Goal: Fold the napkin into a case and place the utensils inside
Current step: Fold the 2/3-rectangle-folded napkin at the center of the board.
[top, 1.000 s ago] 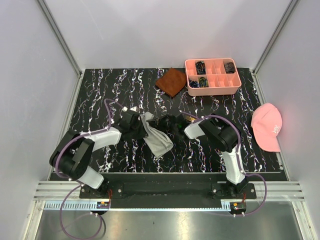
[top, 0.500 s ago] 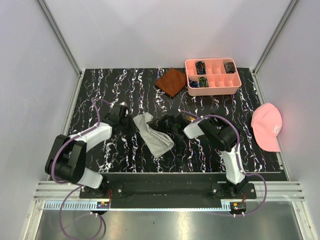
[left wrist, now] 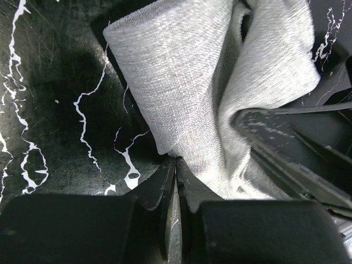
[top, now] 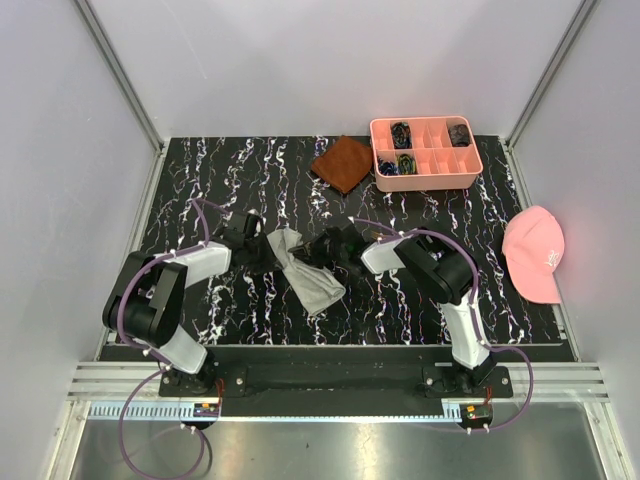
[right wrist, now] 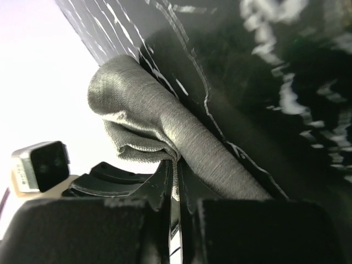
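Note:
The light grey napkin [top: 310, 280] lies bunched as a narrow, twisted strip on the black marbled table between the two arms. My left gripper [top: 268, 252] is low at its upper left end. In the left wrist view the left gripper [left wrist: 176, 160] is shut on the near edge of the napkin [left wrist: 181, 82]. My right gripper [top: 318, 250] comes in from the right. In the right wrist view the right gripper [right wrist: 176, 160] is shut on a fold of the napkin [right wrist: 165, 126], with cloth showing between its fingers. The utensils are mostly hidden.
A rust-brown cloth [top: 343, 164] and a pink compartment tray [top: 425, 182] with small dark items sit at the back. A pink cap [top: 533, 253] lies at the right edge. White walls close in three sides of the table.
The left gripper drew away to the left of the napkin, then came back and closed on its edge. The right gripper kept its hold and shifted slightly left.

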Available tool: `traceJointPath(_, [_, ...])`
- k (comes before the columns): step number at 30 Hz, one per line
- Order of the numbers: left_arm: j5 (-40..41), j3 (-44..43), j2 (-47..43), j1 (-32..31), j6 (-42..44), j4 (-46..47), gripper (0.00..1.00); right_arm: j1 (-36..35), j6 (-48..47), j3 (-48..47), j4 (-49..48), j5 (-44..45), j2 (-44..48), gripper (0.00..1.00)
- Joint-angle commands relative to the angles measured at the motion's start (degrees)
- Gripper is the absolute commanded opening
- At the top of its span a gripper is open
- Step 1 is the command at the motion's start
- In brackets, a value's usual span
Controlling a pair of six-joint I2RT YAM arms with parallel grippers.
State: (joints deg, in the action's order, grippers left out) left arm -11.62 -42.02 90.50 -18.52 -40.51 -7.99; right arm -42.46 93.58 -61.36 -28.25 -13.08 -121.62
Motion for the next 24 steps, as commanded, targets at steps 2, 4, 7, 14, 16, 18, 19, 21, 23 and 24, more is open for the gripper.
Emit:
traceJointPath(2, [0.02,-1.13,-1.55,-0.02,1.58,-2.11,0.10,-1.31,-4.72,-4.90,6.54,-0.71,-0.98,0.03])
traceJointPath(4, [1.50,-1.40,-3.83,-0.02,2.10,-4.22,0.11,-1.31,-4.29,-4.73,4.45,-1.68,-2.91,0.05])
traceJointPath(7, [3.00,-3.32,-6.38,0.07,3.59,-8.60,0.13,-1.40,-5.33,-5.60,4.08,-3.26,-4.85,0.07])
traceJointPath(14, [-0.41,-10.17,-8.94,1.65,5.27,-14.95,0.24,-1.14,-10.61,-5.35,1.80,-4.76,-6.17,0.21])
traceJointPath(16, [-1.31,-12.20,-7.10,1.91,5.79,-16.18,0.28,-1.31,-13.49,-4.56,0.13,-4.76,-5.73,0.25])
traceJointPath(18, [-0.43,-14.40,-5.69,2.09,6.06,-16.36,0.36,-1.31,-16.31,-4.55,1.35,-4.85,-4.68,0.32])
traceJointPath(19, [-0.25,-15.28,-3.68,2.09,6.32,-16.53,0.38,-1.31,-19.54,-5.08,2.05,-5.37,-4.41,0.34])
traceJointPath(21, [-0.07,-18.44,-1.13,2.18,6.76,-18.28,0.41,-1.31,-22.46,-4.73,1.53,-5.81,-3.62,0.38])
traceJointPath(23, [0.10,-20.37,1.78,2.09,6.68,-18.56,0.42,-1.14,-25.37,-4.20,0.39,-6.43,-3.18,0.41])
traceJointPath(24, [0.80,-20.73,2.40,2.09,6.15,-18.82,0.43,-1.22,-26.51,-4.38,0.65,-6.60,-3.27,0.41])
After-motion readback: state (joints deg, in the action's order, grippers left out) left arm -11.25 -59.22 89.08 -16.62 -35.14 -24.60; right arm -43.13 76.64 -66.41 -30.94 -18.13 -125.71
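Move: The grey napkin's middle lies about 8 cm right of the left hand, 2 cm back and barely below it; its near-shut tips are at the napkin's left edge. For the right hand, already pinching a fold, that middle is some 4 cm back, 1 cm right and 2 cm below. From the left hand, the brown cloth lies about 27 cm ahead and 17 cm right, the pink tray 31 cm ahead and 42 cm right. Left hand, opening, rises about 7 cm and forward off the napkin's edge; right eases left, loosening on the fold. ##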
